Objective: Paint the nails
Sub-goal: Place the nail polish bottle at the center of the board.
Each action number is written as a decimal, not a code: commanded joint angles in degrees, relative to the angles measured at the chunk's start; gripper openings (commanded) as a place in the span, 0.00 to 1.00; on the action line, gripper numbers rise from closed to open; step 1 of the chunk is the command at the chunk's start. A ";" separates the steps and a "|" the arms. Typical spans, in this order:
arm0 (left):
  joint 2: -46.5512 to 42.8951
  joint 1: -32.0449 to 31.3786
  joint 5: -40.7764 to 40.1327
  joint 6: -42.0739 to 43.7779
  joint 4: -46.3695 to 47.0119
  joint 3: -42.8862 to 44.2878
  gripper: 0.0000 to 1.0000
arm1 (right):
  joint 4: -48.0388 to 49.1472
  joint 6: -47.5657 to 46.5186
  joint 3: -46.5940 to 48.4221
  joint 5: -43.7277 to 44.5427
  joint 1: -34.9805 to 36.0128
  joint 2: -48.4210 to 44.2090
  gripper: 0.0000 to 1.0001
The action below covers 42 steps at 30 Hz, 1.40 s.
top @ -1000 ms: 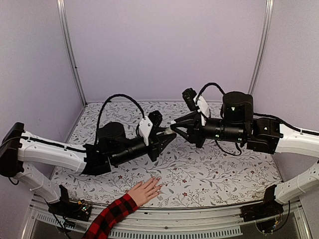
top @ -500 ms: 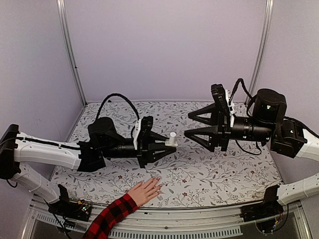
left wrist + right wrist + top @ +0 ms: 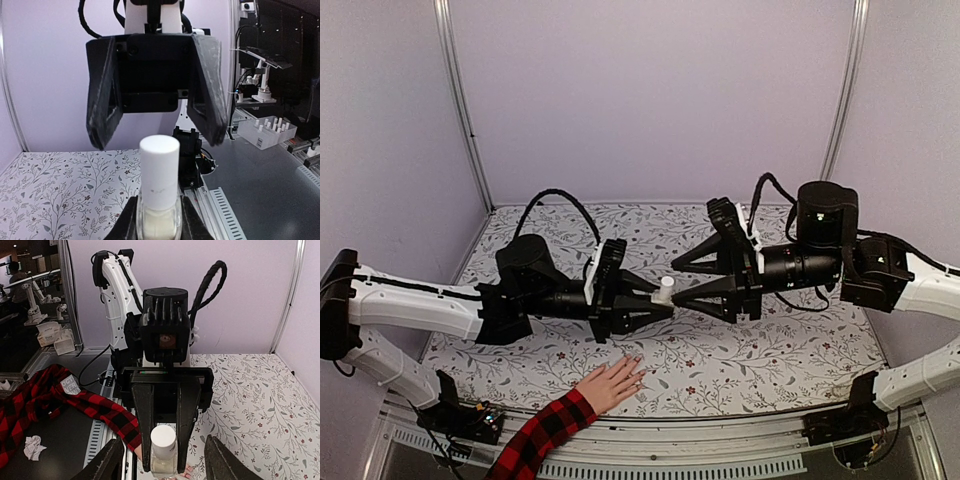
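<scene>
My left gripper point(image 3: 660, 300) is shut on a small clear bottle point(image 3: 663, 296) with a white cap point(image 3: 667, 284), held upright above the table. The left wrist view has the bottle point(image 3: 159, 220) upright between the black fingers point(image 3: 125, 225). My right gripper point(image 3: 675, 284) is open and faces it, one finger on each side of the cap without touching. From the right wrist view the cap point(image 3: 163, 436) points up. A light-skinned hand point(image 3: 610, 385) in a red-and-black plaid sleeve point(image 3: 545, 432) lies flat at the table's near edge, its pale nails point(image 3: 638, 362) pointing at the grippers.
The table point(image 3: 770, 345) wears a floral cloth, with lilac walls on three sides. Both arms stretch low across the middle and meet above the cloth. The plaid sleeve point(image 3: 97, 407) crosses the metal rail point(image 3: 97, 440) at the near edge.
The right gripper let go at the cap, drew back to the right and opened wide, then came back left around the cap. The left arm levelled out with the bottle. The hand stayed still.
</scene>
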 commanded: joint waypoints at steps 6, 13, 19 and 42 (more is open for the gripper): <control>0.38 0.38 -6.64 0.65 -0.92 1.62 0.00 | -0.57 1.73 2.04 0.41 -0.21 3.12 0.45; 0.85 0.40 -9.80 1.01 -2.19 1.93 0.00 | 0.19 2.71 2.12 1.13 -0.23 4.62 0.31; 0.63 0.37 -11.49 1.26 -2.53 1.62 0.00 | 0.52 3.10 1.91 2.83 -0.23 4.48 0.10; -8.28 3.35 -23.69 -3.57 -4.45 -5.04 1.00 | 8.16 9.09 -10.60 12.97 -10.43 -1.46 0.00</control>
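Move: The nail polish bottle stands upright, its body already held between the left fingers, its middle about 1 cm above the left hand point, level with it both ways. From the right hand, open and empty, the bottle's middle lies some 2 cm to the left and 4 cm below, neither ahead nor back, with its white cap uppermost. The hand in the plaid sleeve lies on the table about 12 cm left of the right gripper, 8 cm back and 33 cm below. The bottle passes from hand to hand: while the left hand carries it slowly forward, the right sinks about 2 cm, edges left and forward with it, and closes its fingertips on the white cap. Then the left fingers open wide and draw off forward and left; the right keeps its grip and takes the bottle some 4 cm farther forward, right and down, turning clockwise. ##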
